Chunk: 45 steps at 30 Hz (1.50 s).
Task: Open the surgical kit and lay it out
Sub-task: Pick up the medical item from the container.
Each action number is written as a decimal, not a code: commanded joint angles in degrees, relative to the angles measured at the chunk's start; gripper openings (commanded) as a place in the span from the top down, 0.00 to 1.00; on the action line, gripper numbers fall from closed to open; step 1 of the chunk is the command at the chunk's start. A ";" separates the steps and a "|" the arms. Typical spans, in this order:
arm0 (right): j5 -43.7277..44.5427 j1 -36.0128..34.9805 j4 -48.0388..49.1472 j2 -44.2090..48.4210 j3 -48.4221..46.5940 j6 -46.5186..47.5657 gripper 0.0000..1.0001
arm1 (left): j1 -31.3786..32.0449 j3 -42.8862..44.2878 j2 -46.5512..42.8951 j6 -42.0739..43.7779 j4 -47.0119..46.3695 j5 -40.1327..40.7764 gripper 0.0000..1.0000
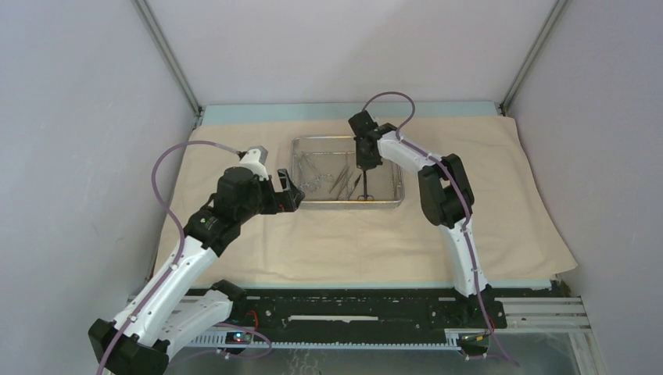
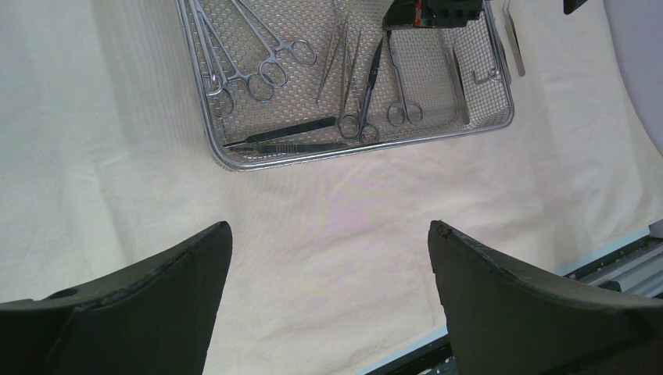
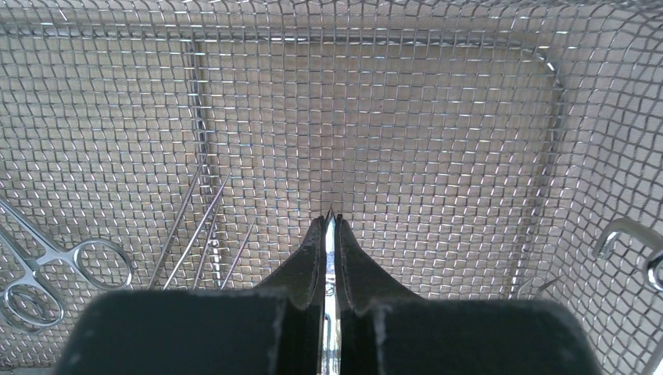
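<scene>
The surgical kit lies opened out: a beige cloth wrap (image 1: 313,234) is spread flat, and the steel mesh tray (image 1: 348,205) stands on it. Ring-handled clamps (image 2: 258,62), slim tweezers (image 2: 336,62) and two dark flat tools (image 2: 289,137) lie in the tray. My right gripper (image 3: 329,219) reaches down into the tray (image 3: 391,117). It is shut on the thin blade end of a ring-handled steel instrument (image 3: 331,258); its rings (image 1: 363,195) point toward the near wall. My left gripper (image 2: 328,230) hovers open over bare cloth, left of the tray.
The tray's drop handle (image 2: 489,76) hangs at its right end. Grey walls enclose the table on three sides. The black rail with the arm bases (image 1: 352,312) runs along the near edge, just past the cloth's hem.
</scene>
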<state>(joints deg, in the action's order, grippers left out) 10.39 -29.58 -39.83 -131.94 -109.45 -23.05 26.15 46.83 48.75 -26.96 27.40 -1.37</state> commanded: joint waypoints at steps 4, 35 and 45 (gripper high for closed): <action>0.79 0.45 2.18 5.01 0.55 1.95 1.00 | 0.22 0.39 -0.31 0.29 -2.00 0.66 0.00; 3.81 -1.18 4.82 13.18 5.19 3.40 1.00 | 0.22 -0.29 0.29 0.33 -3.10 0.13 0.00; 4.08 -1.95 6.24 13.64 6.65 3.73 1.00 | 0.17 -0.77 0.80 0.03 -4.08 -0.25 0.00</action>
<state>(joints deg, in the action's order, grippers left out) 13.21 -30.87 -35.00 -122.78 -102.89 -20.25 26.15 46.83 49.36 -26.96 25.69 -1.63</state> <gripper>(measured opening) 0.050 0.996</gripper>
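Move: The scissors are already pinched in the right hand near their front end, their middle about 4 cm back from it and a centimetre below. From the right hand, the dark scissors lie about 6 cm back and 3 cm to the left, and the thin tweezers some 4 cm back and 6 cm left; the tray's right wall stands about 8 cm right and 3 cm back. From the idle left hand, the held scissors lie roughly 17 cm ahead, 19 cm right and 18 cm below. Keeping its nearly shut fingers on the scissors, the right hand barely stirs at first, then rises about 5 cm, almost straight up off the tray floor and away from the dark scissors and tweezers beside it. As it climbs, the wrist tilts the downward-slanting fingers outward by not quite 10 degrees, and the hand then all but stops, still over the tray with the scissors in its grip. ##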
